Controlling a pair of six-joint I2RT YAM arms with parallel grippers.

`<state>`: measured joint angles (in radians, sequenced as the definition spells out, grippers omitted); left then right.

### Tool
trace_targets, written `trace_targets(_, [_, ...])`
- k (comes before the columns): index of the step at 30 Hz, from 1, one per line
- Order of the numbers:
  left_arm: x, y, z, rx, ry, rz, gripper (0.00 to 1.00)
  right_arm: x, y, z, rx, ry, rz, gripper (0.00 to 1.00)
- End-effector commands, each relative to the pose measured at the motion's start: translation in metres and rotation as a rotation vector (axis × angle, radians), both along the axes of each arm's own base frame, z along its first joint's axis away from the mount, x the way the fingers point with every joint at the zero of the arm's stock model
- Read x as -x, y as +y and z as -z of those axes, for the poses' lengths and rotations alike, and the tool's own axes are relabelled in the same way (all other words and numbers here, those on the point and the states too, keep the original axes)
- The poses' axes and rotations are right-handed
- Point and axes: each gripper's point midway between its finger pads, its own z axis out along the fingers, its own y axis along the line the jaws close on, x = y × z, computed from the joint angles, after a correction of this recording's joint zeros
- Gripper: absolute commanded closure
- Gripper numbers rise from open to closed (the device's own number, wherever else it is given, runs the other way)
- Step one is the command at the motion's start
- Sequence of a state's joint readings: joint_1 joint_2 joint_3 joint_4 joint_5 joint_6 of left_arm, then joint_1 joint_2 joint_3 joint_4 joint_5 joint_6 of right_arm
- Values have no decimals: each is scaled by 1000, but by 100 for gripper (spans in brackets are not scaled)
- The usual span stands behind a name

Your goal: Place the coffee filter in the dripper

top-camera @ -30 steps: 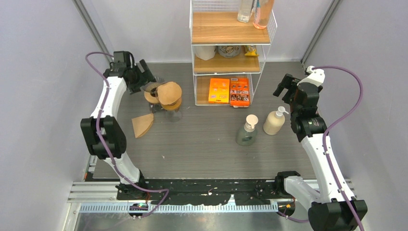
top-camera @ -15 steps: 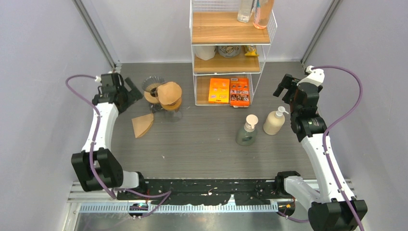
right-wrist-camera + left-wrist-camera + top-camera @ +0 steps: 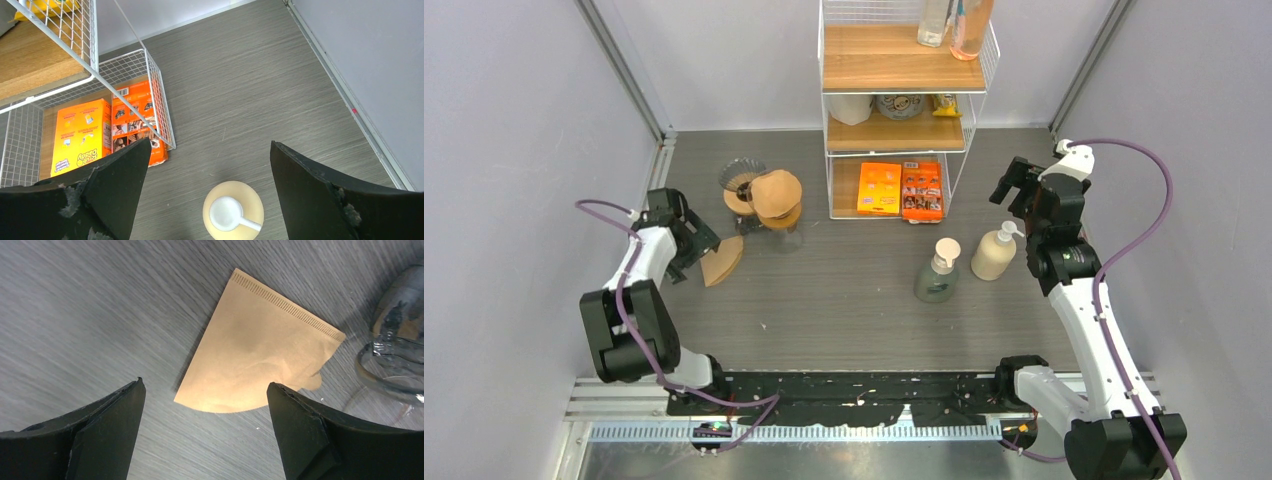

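Note:
A brown paper coffee filter (image 3: 721,260) lies flat on the grey table (image 3: 844,300), left of centre. In the left wrist view the coffee filter (image 3: 260,347) shows as a folded fan with a crimped edge. My left gripper (image 3: 694,243) hovers low just left of it, open, and nothing is between its fingers (image 3: 100,430). The filter lies just beyond the fingertips. A clear glass dripper (image 3: 741,178) with something brown in it stands further back. My right gripper (image 3: 1014,182) hangs open at the far right, above a beige pump bottle (image 3: 233,210).
Brown paper cones (image 3: 777,194) sit on clear glassware (image 3: 395,360) right of the flat filter. A wire shelf rack (image 3: 902,90) holds orange boxes (image 3: 901,190) at the back. A beige pump bottle (image 3: 994,252) and a grey-green one (image 3: 938,272) stand right of centre.
My left arm has swung from beside the dripper toward the near side, down to the flat filter, and its jaws have stayed wide open. The right arm has barely moved.

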<state>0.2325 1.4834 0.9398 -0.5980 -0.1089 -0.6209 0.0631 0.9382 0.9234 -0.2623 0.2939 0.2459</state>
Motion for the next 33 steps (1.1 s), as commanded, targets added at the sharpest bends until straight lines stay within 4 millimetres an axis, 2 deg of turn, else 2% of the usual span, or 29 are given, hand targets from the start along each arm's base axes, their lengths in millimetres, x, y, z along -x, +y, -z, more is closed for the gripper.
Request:
trace_targets(1, [-28, -4, -3, 47, -67, 26, 2, -1, -4, -16, 6, -60, 19, 5])
trace_targets(11, [-24, -13, 20, 111, 35, 65, 10, -2, -6, -15, 10, -55, 28, 4])
trace_targets(20, [-32, -25, 28, 152, 56, 98, 23, -1, -7, -16, 10, -59, 33, 5])
trace_targets(30, [-32, -24, 30, 122, 94, 102, 37, -1, -9, -15, 13, -57, 43, 5])
trace_targets(33, [-33, -24, 30, 121, 94, 108, 46, -1, -8, -14, 13, -55, 41, 4])
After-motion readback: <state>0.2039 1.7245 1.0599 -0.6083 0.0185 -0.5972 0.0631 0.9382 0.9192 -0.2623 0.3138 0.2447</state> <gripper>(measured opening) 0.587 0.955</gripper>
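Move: The flat filter's middle lies about 3 cm ahead of the left hand, 4 cm to its right and 5 cm below. The dark jug with the empty dripper on top stands about 14 cm ahead and 11 cm right of the hand; the glass server holding the already filled dripper is some 12 cm ahead and 20 cm right. From the idle right hand, the filter lies roughly 72 cm left, 4 cm back and 27 cm below. The left fingers come down onto the filter, one at its near-left edge and the other on the paper, and start narrowing over it, ending a bit over half open. The hand sinks about 3.5 cm, mostly early, while easing forward and right some 3.5 cm towards the jug, rolling slightly; the sinking dies out and the fingers keep closing near table level. ##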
